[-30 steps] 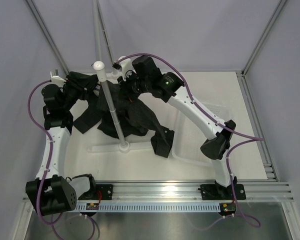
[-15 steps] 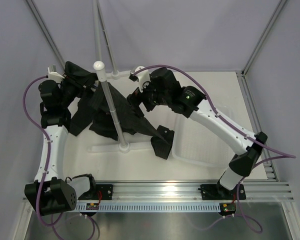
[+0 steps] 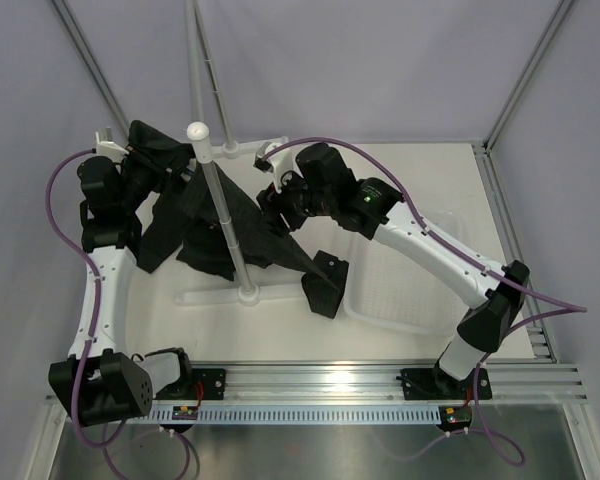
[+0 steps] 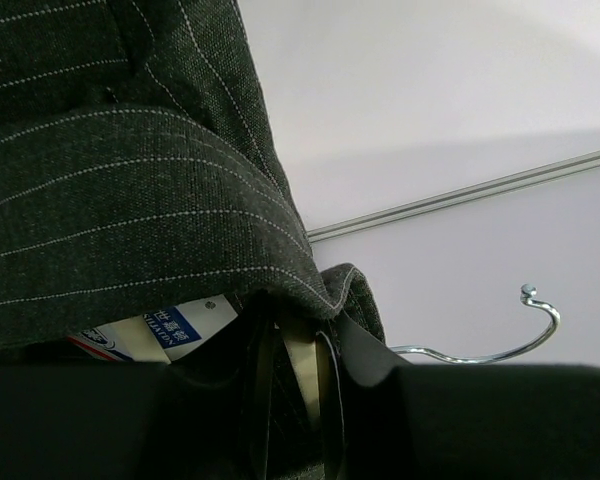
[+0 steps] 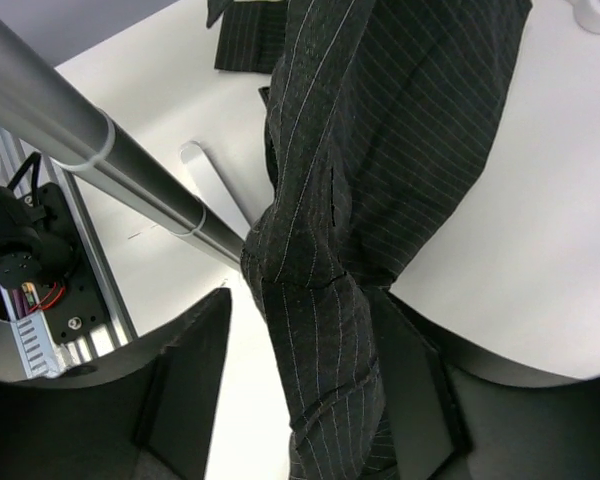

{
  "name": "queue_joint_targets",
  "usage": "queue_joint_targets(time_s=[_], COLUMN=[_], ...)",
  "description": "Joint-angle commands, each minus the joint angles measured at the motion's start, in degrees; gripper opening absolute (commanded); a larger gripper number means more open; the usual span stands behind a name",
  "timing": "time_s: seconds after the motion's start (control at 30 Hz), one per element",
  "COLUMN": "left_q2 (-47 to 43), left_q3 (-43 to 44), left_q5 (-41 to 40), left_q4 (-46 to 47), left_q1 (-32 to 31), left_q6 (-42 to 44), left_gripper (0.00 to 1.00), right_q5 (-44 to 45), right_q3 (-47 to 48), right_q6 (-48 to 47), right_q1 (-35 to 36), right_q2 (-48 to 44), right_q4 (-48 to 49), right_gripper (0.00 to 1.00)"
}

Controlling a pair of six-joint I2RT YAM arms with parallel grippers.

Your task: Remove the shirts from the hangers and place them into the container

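Note:
The black pinstriped shirt [image 3: 265, 235] hangs bunched around the rack pole, one end lying on the table beside the container [image 3: 395, 285]. My left gripper [image 3: 145, 170] holds its top up at the left. In the left wrist view the cream hanger [image 4: 300, 355] is pinched between my left gripper [image 4: 305, 392], under the shirt's collar [image 4: 110, 180]; its silver hook [image 4: 500, 345] sticks out to the right. My right gripper [image 3: 278, 205] hovers over the shirt's middle. In the right wrist view a twisted fold of shirt [image 5: 380, 130] runs between its open jaws [image 5: 310, 390], touching only the right finger [image 5: 415, 385].
The grey rack pole [image 3: 225, 215] [image 5: 100, 150] with white knob [image 3: 198, 131] rises through the shirt from a white foot [image 3: 248, 293]; it passes close to the left of my right gripper. Frame posts and walls stand behind. The arms' base rail [image 3: 320, 385] runs along the near edge.
My right gripper let go, opened wide, swung right, then came back left onto the shirt with its jaws narrowing. My left gripper held the hanger and collar nearly still.

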Motion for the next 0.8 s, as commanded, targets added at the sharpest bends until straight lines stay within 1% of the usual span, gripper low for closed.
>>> queue_joint_targets(time_s=[0.0,0.03,0.1,0.2,0.3,0.33,0.4,0.47,0.57,0.63,0.77], left_q2=[0.09,0.18,0.27,0.45,0.36,0.27,0.18,0.1,0.18,0.44,1.41], left_q3=[3.11,3.11,2.94,2.85,2.85,2.85,3.02,3.28,3.9,4.25,4.34], left_q5=[0.15,0.23,0.24,0.67,1.11,1.11,1.29,1.2,0.76,0.59,-0.11], left_q4=[4.11,4.11,4.29,4.99,5.08,5.17,4.99,4.56,3.77,3.5,3.58], left_q1=[0.28,0.2,0.19,0.19,0.19,0.19,0.19,0.28,0.19,0.19,0.28], left_q6=[0.41,0.41,0.41,-0.02,-0.11,-0.2,-0.2,0.06,0.76,1.11,1.55], left_gripper=[0.0,0.0,0.0,0.0,0.0,0.0,0.0,0.0,0.0,0.0,0.0], right_q5=[-2.17,-2.08,-2.52,-2.69,-2.34,-2.34,-1.91,-0.07,3.79,8.79,15.12], right_q3=[-1.73,-2.25,-4.36,-6.47,-6.39,-6.3,-5.86,-5.34,-6.47,-8.22,-11.82], right_q6=[0.64,0.99,1.26,1.44,1.43,1.43,1.43,1.78,2.93,4.16,6.61], right_q1=[0.45,0.54,0.45,0.45,0.45,0.45,0.45,0.46,0.63,0.89,1.42], right_q2=[-0.34,-0.43,-1.21,-1.92,-1.66,-1.57,-1.48,-1.57,-3.23,-5.95,-11.23], right_q4=[2.83,2.92,3.97,5.03,4.77,4.68,4.42,3.8,3.1,2.66,1.26], right_gripper=[0.59,0.55,0.51,0.49,0.43,0.4,0.24,0.01,0.0,0.0,0.0])
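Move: The edge of the hanging shirt runs between the right gripper's part-open fingers, in line with them and some 4 cm beneath. The rack's upright pole stands about 12 cm to the right gripper's left and 3 cm back. The container's middle lies roughly 29 cm to its right, 3 cm farther out and 28 cm down. From the left gripper, that shirt edge is some 20 cm right, 11 cm back and 9 cm lower. Lower the right gripper about 4.5 cm over the shirt edge, narrowing the fingers on the way, then shut them fully to pinch the cloth at its border. With it pinched, draw right nearly 3 cm, away from the pole, lifting slightly and turning a few degrees clockwise. Hold the left gripper still, keeping its grip on the shirt and hanger near the bar. ##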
